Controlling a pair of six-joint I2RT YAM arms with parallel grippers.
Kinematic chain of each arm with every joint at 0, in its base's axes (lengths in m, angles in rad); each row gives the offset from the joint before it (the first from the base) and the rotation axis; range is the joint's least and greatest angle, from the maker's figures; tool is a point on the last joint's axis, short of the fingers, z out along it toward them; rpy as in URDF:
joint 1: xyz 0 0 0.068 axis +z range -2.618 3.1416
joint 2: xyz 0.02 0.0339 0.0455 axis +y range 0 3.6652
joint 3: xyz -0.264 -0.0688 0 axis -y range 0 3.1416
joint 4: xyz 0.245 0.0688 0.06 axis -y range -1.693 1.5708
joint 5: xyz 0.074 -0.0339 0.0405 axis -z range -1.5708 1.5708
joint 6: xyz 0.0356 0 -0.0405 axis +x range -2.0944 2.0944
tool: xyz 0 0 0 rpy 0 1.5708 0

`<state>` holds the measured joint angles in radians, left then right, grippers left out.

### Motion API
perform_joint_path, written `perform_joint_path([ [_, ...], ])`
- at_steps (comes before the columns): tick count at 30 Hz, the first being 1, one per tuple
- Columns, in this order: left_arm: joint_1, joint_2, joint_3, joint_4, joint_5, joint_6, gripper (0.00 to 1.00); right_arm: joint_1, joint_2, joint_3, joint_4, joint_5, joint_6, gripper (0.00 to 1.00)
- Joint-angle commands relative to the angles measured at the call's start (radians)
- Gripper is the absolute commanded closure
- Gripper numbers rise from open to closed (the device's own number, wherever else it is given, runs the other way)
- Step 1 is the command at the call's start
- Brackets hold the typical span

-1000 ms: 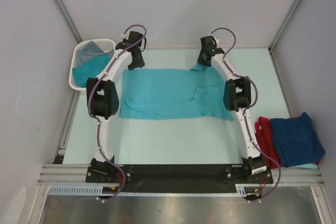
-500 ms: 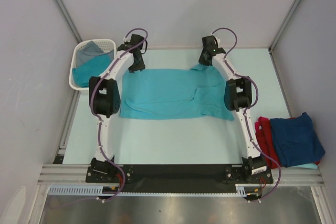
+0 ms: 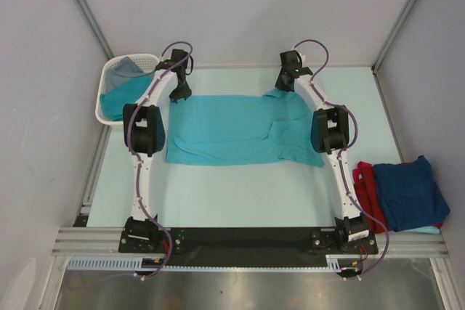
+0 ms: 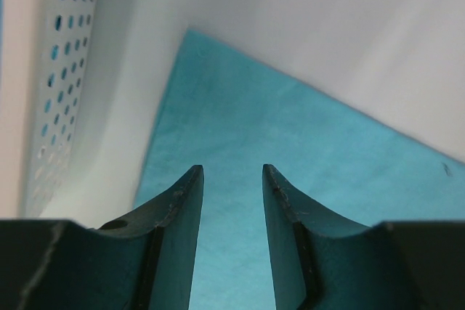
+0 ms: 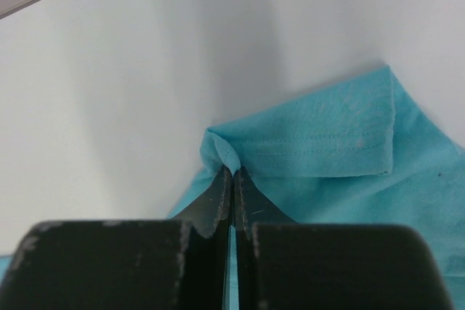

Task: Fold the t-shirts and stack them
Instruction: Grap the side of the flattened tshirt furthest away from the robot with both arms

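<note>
A teal t-shirt (image 3: 236,130) lies spread flat across the middle of the table. My right gripper (image 5: 232,172) is shut on the hemmed edge of the teal t-shirt (image 5: 327,143) at its far right corner; in the top view that gripper (image 3: 280,85) sits at that corner. My left gripper (image 4: 232,172) is open over the far left corner of the teal cloth (image 4: 240,121), nothing between its fingers; from above it (image 3: 179,94) stands at the shirt's far left corner. A navy t-shirt (image 3: 408,192) lies on a red t-shirt (image 3: 365,186) at the right.
A white slotted basket (image 3: 156,59) at the far left holds teal and grey cloth (image 3: 120,85); its wall (image 4: 62,92) is close beside my left gripper. Grey walls and metal frame posts enclose the table.
My right gripper has closed on the shirt's far right corner. My left gripper has shifted left and down along the shirt's far edge, still open.
</note>
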<state>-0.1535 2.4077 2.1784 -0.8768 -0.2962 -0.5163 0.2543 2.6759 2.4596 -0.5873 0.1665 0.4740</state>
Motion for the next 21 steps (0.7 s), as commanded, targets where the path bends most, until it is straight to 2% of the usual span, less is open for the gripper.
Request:
perform_joint_path([
  [1,0.02,0.018,0.084,-0.024,-0.04,-0.027,0.57,-0.001,-0.076,-0.031,0.018,0.004,-0.006,1.0],
  [21,0.088,0.137,0.193,-0.045,-0.043,-0.017,0.56,0.0,-0.106,-0.053,0.035,-0.03,-0.009,1.0],
])
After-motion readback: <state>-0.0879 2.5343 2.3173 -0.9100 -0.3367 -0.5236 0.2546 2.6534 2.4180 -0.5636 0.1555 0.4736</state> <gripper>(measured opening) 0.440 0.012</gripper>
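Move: The shirt's far left corner, on the table, lies some 5 cm to the left hand's left, 4 cm ahead and 3 cm below it. The white basket's middle is about 24 cm to that hand's left and 2 cm ahead; the folded sleeve is roughly 46 cm to its right and 5 cm ahead. The right hand already has that sleeve pinched at its fingertips; the far left corner is about 51 cm to its left and 2 cm nearer the robot. Leftward and slightly forward, the left hand travels about 4.5 cm over the shirt towards its far left corner, close beside the basket, first rising a touch and then sinking nearly 3 cm. Its fingers stay half open and turn some 5 degrees counter-clockwise; whether they touch the cloth can't be seen. The right hand stays put, shut on the folded sleeve. ##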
